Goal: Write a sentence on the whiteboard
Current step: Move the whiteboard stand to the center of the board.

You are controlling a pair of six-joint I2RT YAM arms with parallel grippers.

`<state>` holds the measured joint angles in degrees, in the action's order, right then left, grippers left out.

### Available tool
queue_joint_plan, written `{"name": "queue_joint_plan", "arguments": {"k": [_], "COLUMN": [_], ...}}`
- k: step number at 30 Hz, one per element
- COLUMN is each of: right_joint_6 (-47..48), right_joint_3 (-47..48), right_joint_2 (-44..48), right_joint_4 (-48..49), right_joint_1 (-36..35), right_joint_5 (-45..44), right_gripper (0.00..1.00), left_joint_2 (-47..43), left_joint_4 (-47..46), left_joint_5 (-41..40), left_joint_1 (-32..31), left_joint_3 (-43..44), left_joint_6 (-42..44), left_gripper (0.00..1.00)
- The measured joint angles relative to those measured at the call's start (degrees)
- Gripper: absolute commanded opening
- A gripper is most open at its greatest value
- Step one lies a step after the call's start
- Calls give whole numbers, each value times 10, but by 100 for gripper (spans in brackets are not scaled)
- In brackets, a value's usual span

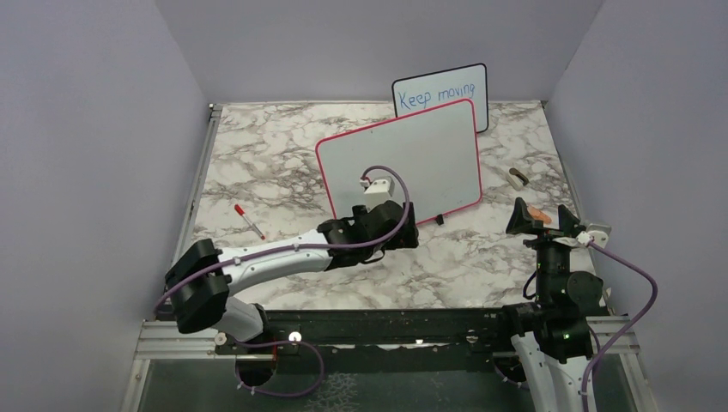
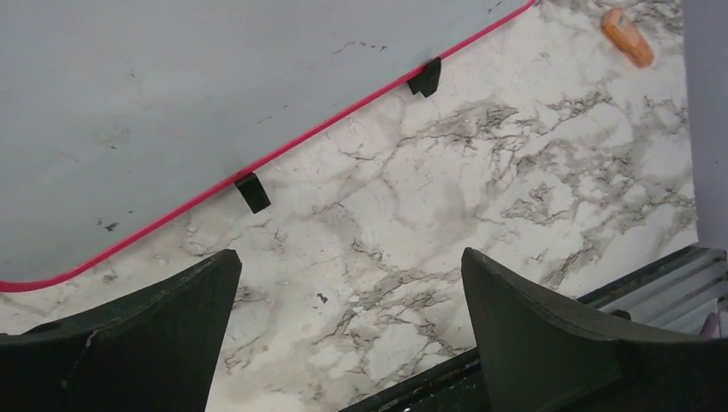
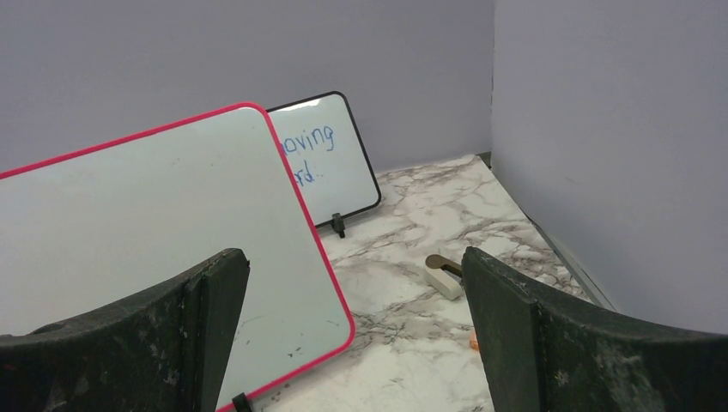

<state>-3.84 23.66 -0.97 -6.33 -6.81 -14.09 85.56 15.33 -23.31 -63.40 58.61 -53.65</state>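
The whiteboard (image 1: pixel 399 163) has a red-pink frame and stands tilted on small black feet at mid-table. No sentence shows on its face, only faint dark specks. Its lower edge and feet (image 2: pixel 252 190) run across the left wrist view, and its right half (image 3: pixel 172 232) fills the left side of the right wrist view. My left gripper (image 1: pixel 408 232) (image 2: pixel 350 257) hovers just in front of the board's lower edge, open, with only marble between the fingers. My right gripper (image 1: pixel 541 210) (image 3: pixel 354 253) stands to the board's right, open and holding nothing.
A marker (image 1: pixel 250 221) with a red end lies on the marble at the left. A smaller black-framed board (image 1: pixel 440 96) with blue writing stands behind. An eraser (image 1: pixel 518 178) (image 3: pixel 446 276) and a small orange piece (image 2: pixel 627 36) lie at the right. Grey walls enclose the table.
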Motion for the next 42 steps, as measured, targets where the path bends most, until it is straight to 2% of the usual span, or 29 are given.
{"name": "queue_joint_plan", "arguments": {"k": [5,13,16,21,32,38,42], "right_joint_6": [5,8,9,10,9,9,9], "right_joint_3": [1,3,3,3,3,3,3], "right_joint_2": [0,0,-2,-3,-3,-3,-2], "right_joint_4": [-3,-3,-3,-3,-3,-3,-3], "right_joint_1": [0,0,0,0,0,0,-1], "right_joint_5": [0,0,0,0,0,0,-1], "right_gripper": [100,100,100,100,100,100,100], "left_joint_2": [-79,-186,-229,-274,-265,-209,-156], "left_joint_4": [37,72,76,88,133,143,149], "left_joint_5": [-3,-35,-30,-16,57,94,94], "left_joint_1": [11,63,110,227,445,558,605], "left_joint_3": [2,3,2,1,-31,-54,-56], "left_joint_6": [66,166,192,226,259,260,244], "left_gripper": [99,99,99,99,99,99,99]}}
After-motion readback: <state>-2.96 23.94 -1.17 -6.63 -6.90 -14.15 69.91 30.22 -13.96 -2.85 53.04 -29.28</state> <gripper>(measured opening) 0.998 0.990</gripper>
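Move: The red marker lies far off to the left hand's left, about 40 cm, some 11 cm farther out and 13 cm below. The hand has just cleared the whiteboard stand: its left clamp is about 3 cm ahead, 2 cm left and 11 cm down, and the board's middle about 12 cm ahead and 6 cm right, nearly at hand height. From the right hand the marker lies about 68 cm left, 11 cm ahead and 29 cm below. The empty left hand, already clear of the stand, sweeps some 36 cm left and about 10 cm forward towards the red marker, arching up over the first half and then sinking back to about its starting height. Its fingers stay wide open, first tipping up about 20 degrees and then back down while the hand swings counter-clockwise, so that they finish above and a little to the right of the marker without touching it. ##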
